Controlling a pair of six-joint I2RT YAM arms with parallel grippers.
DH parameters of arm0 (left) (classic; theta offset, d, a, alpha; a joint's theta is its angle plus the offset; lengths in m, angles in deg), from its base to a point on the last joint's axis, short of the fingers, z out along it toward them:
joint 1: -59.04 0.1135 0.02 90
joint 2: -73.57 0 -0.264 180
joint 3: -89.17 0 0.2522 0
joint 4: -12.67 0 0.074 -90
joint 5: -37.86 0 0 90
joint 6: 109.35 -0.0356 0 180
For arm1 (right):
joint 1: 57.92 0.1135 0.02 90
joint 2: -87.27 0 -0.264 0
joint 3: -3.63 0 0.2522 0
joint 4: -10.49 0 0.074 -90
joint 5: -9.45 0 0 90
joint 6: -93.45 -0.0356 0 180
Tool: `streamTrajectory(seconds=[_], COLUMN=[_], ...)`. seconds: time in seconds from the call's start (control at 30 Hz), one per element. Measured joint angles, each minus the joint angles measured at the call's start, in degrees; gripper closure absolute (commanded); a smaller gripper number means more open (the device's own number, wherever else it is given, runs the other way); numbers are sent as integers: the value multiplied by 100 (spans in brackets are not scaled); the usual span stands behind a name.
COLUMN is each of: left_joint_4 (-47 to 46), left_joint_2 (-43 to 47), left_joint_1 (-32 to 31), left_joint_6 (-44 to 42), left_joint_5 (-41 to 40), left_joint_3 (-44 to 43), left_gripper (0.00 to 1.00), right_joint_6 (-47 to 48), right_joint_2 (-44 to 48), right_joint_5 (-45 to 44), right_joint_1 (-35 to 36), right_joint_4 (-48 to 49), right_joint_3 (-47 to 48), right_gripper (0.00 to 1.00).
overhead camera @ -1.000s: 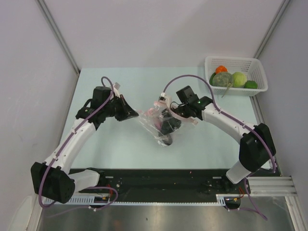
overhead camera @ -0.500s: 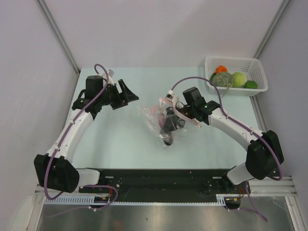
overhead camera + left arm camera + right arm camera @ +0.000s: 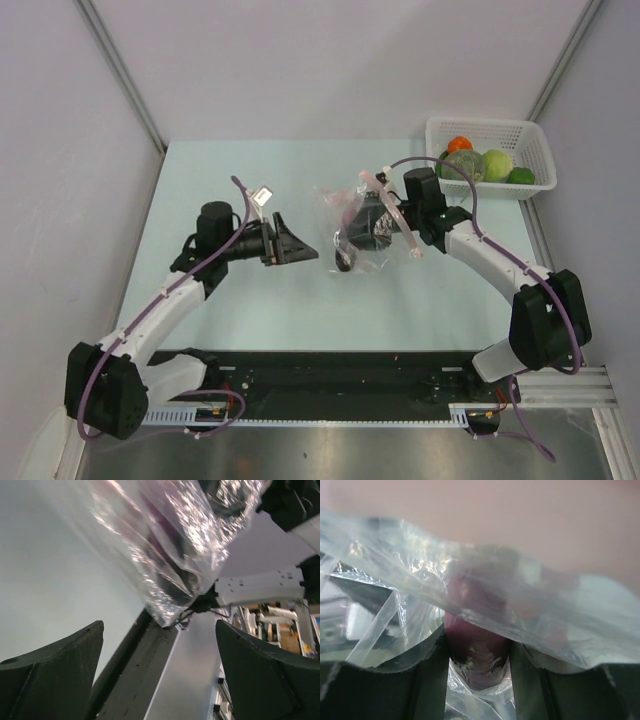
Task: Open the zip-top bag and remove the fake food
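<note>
The clear zip-top bag [image 3: 352,232] hangs crumpled from my right gripper [image 3: 366,222] just above the table's middle. In the right wrist view the gripper [image 3: 476,647] is shut on the purple eggplant [image 3: 470,625], with bag plastic [image 3: 390,610] draped over the fingers [image 3: 432,665]. My left gripper [image 3: 297,246] is open and empty, just left of the bag and apart from it. In the left wrist view the bag [image 3: 175,550] hangs above and ahead of the spread gripper [image 3: 160,680]. The orange-red ball [image 3: 459,144], mottled head [image 3: 462,165], pale green piece [image 3: 496,163] and dark green pepper [image 3: 521,176] lie in the basket.
The white mesh basket [image 3: 538,150] stands at the far right corner of the table. The black base rail [image 3: 330,375] runs along the near edge. Grey walls close in the table on the left, back and right.
My right gripper has carried the bag up and toward the far right. My left arm swung out to the far left, then came back in beside the bag, still open.
</note>
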Motion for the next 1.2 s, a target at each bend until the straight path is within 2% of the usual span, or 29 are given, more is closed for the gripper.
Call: streamTrajectory(seconds=[0.1,0.2,0.4,0.47,0.5,0.57,0.6,0.73,0.93,1.07,1.2], left_joint_4=[-769,-1353,-1672,-1679,-1679,-1685,-1705,-1443,490,1569,2208], left_joint_2=[-98,-319,-798,-835,-835,-835,-835,-835,-861,-914,-944], left_joint_1=[-542,-835,-916,-918,-931,-953,-957,-966,-938,-715,-271], left_joint_6=[466,835,1064,1091,1099,1163,1143,994,-164,-894,-1290], left_joint_5=[164,232,243,313,328,387,420,291,-772,-1690,-2293], left_joint_3=[114,127,103,96,87,63,57,-9,-693,-833,-833], left_gripper=[5,14,43,55,77,96,100,100,100,100,100], right_joint_6=[-472,-870,-1263,-1314,-1346,-1392,-1423,-1482,-1163,-374,461], right_joint_2=[0,0,0,0,0,0,0,0,2,26,131], right_joint_5=[39,59,57,9,-15,-33,-63,-44,114,157,28], right_joint_1=[-7,11,76,72,63,63,59,13,-295,-511,-514], right_joint_4=[367,713,1145,1180,1198,1248,1272,1349,1226,356,-658], right_joint_3=[0,0,0,0,0,0,0,0,2,2,-2], right_gripper=[100,100,100,100,100,100,100,100,100,100,100])
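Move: The bag's near closed corner lies about 6 cm to the left hand's right and 2 cm back, level with it. The held eggplant is some 11 cm to that hand's right and 2 cm ahead. The right hand already grips that eggplant, whose middle hangs about 3 cm back and 3 cm below, level sideways; the white basket lies roughly 26 cm right, 17 cm ahead, 14 cm lower. Left reaches about 5 cm right, pinches bag corner, pulls down-left; right, still gripping eggplant, rises, then sinks rightward. ##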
